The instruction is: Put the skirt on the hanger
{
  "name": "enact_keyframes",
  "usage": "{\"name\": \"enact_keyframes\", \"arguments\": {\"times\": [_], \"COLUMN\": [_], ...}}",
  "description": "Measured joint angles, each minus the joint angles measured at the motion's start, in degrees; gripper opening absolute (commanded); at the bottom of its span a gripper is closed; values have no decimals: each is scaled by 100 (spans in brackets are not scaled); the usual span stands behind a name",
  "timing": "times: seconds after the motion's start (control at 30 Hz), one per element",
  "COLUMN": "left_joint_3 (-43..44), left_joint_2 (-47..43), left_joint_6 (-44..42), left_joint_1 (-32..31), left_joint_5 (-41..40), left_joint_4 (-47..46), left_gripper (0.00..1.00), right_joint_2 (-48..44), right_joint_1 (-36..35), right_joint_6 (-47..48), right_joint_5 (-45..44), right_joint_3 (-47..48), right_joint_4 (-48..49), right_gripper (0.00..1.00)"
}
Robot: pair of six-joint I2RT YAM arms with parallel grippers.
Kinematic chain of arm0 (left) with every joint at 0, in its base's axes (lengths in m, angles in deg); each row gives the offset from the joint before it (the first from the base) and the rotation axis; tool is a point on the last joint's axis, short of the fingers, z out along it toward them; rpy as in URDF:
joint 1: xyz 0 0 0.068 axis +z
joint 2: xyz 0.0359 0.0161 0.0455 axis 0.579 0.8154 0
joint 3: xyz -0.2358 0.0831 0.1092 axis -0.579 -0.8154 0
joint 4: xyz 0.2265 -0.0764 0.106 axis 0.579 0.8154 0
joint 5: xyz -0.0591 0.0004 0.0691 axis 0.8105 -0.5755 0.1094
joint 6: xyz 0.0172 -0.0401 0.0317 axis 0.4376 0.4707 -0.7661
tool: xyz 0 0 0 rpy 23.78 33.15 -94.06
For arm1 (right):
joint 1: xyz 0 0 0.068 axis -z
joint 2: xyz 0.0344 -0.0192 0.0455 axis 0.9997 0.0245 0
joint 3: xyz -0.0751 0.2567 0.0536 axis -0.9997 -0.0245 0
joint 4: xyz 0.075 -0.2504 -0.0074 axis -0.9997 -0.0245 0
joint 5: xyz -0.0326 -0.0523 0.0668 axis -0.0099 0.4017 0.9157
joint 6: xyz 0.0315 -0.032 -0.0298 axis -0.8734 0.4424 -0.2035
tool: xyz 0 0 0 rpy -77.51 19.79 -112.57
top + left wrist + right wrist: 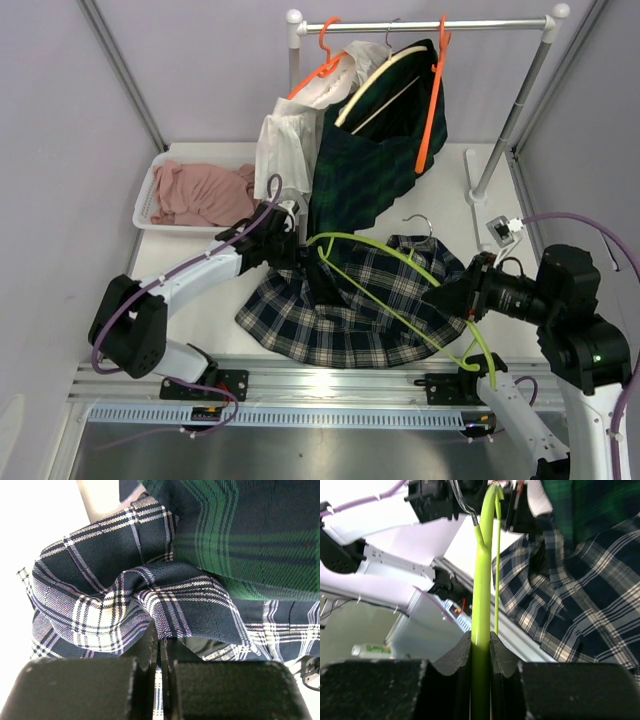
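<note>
The navy and white plaid skirt [345,305] lies spread on the table. My left gripper [292,250] is shut on a fold of its edge at the skirt's upper left; the left wrist view shows the bunched skirt [145,597] pinched between the closed fingers [150,645]. My right gripper [447,296] is shut on one arm of the lime green hanger [400,290], which stretches across and above the skirt toward the left gripper. In the right wrist view the hanger [482,590] runs straight up from between the pads [457,657], with the skirt [580,595] to its right.
A clothes rack [430,25] stands at the back with a dark green plaid garment [375,150], a white garment [290,140] and orange hangers [435,90]. A white basket [150,190] with pink cloth [205,192] sits back left. The metal hook [420,222] is part of the lime green hanger, held up in the air.
</note>
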State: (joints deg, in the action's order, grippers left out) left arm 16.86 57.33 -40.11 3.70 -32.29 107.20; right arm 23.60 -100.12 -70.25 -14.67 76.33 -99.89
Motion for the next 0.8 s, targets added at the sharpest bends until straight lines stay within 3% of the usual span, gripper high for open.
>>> {"name": "enact_keyframes", "arguments": {"times": [0.5,0.8], "left_joint_3": [114,153], "left_joint_2": [0,-17], "left_joint_6": [-57,-164], "left_joint_1": [66,70], "left_joint_5": [-2,-2], "left_joint_4": [166,332], "left_gripper": [0,0], "right_joint_2": [31,131], "right_joint_1": [-420,-1779], "right_joint_6": [55,-92], "right_joint_5": [-105,-1370], "right_joint_3": [-1119,-1561], "right_joint_4": [282,647], "right_gripper": [0,0]}}
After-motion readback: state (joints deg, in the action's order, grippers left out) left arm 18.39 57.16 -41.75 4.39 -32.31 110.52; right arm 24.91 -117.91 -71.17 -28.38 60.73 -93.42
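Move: The right hand holds the green hanger high over the skirt. The skirt's waist opening lies about 15 cm ahead of that hand, 18 cm to its left and some 28 cm below, with the green dress's hem roughly 27 cm ahead, 13 cm left and 20 cm down. For the left hand, already pinching the waistband, the opening is about 5 cm back, 5 cm right and 4 cm below. The right hand sinks about 9 cm, lowering the hanger towards the skirt's opening; the left keeps pinching the waistband. ##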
